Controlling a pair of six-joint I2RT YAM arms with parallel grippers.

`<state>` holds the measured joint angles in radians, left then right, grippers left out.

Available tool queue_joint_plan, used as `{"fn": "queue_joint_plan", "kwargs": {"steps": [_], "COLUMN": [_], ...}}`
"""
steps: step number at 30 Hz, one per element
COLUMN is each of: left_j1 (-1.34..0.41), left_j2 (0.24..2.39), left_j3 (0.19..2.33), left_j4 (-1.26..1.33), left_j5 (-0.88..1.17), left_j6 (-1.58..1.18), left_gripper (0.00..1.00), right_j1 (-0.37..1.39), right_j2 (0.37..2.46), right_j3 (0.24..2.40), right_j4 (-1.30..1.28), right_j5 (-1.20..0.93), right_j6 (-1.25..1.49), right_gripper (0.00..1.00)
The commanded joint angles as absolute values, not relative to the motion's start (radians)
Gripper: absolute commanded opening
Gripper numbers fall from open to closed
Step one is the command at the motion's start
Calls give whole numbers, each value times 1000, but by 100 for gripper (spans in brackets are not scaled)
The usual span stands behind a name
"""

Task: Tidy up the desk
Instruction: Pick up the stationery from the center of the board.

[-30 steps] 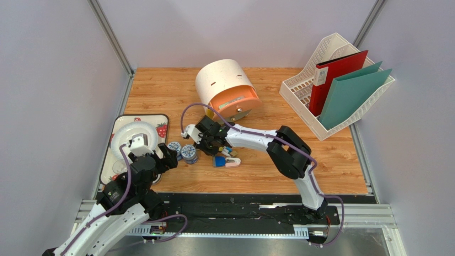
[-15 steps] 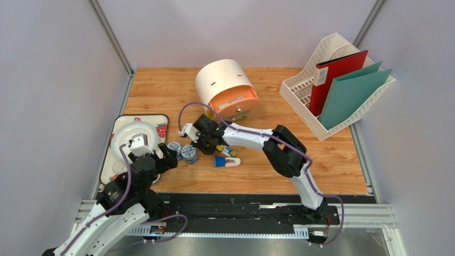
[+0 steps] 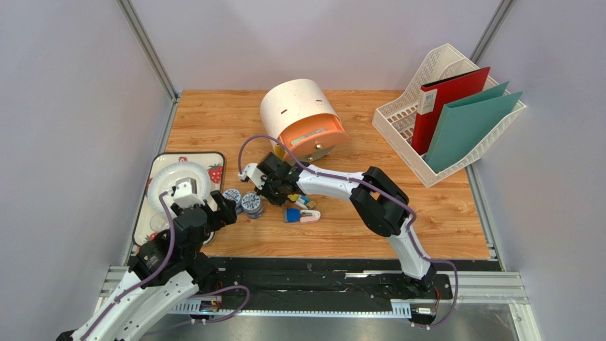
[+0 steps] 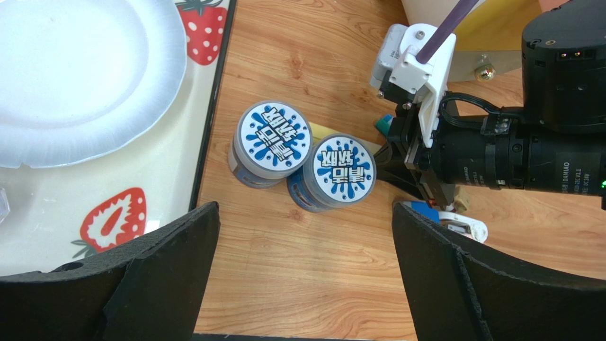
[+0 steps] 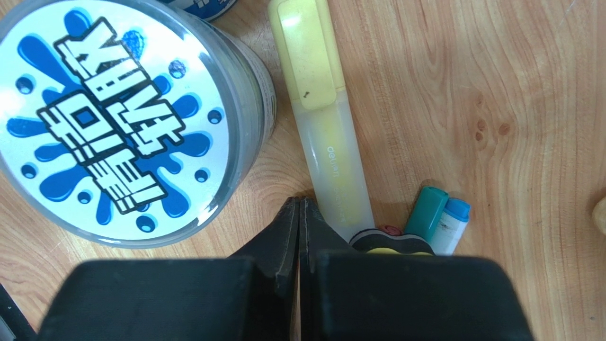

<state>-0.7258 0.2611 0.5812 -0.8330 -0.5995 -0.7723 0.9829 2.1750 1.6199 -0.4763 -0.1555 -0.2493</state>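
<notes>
The desk (image 3: 213, 121) is light wood-grain. Two round plastic jars with blue splash labels (image 4: 272, 140) (image 4: 340, 171) stand side by side near its left front. A yellow highlighter (image 5: 323, 121) lies just right of the nearer plastic jar. My right gripper (image 5: 299, 206) is shut with nothing between its jaws. Its tips are low over the wood between that plastic jar and the highlighter. In the top view the right gripper (image 3: 267, 196) reaches in from the right. My left gripper (image 4: 304, 234) is open above bare wood, just short of the plastic jars.
A small teal and blue item (image 5: 437, 220) lies right of the highlighter, beside a blue-and-white piece (image 3: 300, 215). A cream round organizer with an orange drawer (image 3: 302, 117) lies behind. A white file rack (image 3: 398, 121) holds red and green folders. A strawberry tray (image 3: 212, 160) carries a white plate (image 3: 167, 174).
My right gripper's jaws have closed fully on nothing, and the arm has edged slightly left toward the plastic jars. The left arm has stayed still.
</notes>
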Motion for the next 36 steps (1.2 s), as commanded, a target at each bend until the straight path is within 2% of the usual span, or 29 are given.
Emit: {"fn": "queue_joint_plan", "kwargs": {"steps": [1,11,14,15,22,36], "left_j1": [-723,-723,-723,-723,-723,-723], "left_j2": [265,261,258,262,255,256], "left_j3": [600,603,603,603,604,598], "left_j4": [-819,-825,-819,-821,-825,-819], "left_j5": [-598,-598,-594,-594,-595,-601], "left_j6": [-775,-773,-772,-770,-772,-762], "left_gripper": [99,99,99,99,99,99], "right_j1": [980,979,976,976,971,966], "right_j2": [2154,2008,2011,2014,2066,2187], "right_j3": [1589,1528,1554,1565,1640,1720], "right_j4": [-465,-428,-436,-442,-465,-512], "right_j5": [-112,-89,-94,-97,-123,-158], "right_j6": [-219,-207,-212,-216,-244,-287], "right_gripper": [0,0,11,19,46,55]}}
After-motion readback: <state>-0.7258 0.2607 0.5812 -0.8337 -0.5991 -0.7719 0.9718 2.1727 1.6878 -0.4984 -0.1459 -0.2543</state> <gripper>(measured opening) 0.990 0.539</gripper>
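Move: The right hand's shut fingertips are low beside the yellow highlighter, whose middle lies about 2 cm ahead and 4 cm to the left, a centimetre lower. The near slime jar stands some 5 cm to the left and 3 cm back; the far jar is about 11 cm left, 1 cm back. The yellow-black block lies roughly 4 cm right and 2 cm ahead. From the idle left hand, the highlighter is about 11 cm ahead, 13 cm right and 16 cm below. With nothing in its grip, the right hand goes about 2 cm left, still shut and low, then rises some 4 cm, opening its fingers to about half as it comes back right and a little forward. It then sinks 2 to 3 cm, the open fingers coming down on either side of the highlighter's right end, still above it. ##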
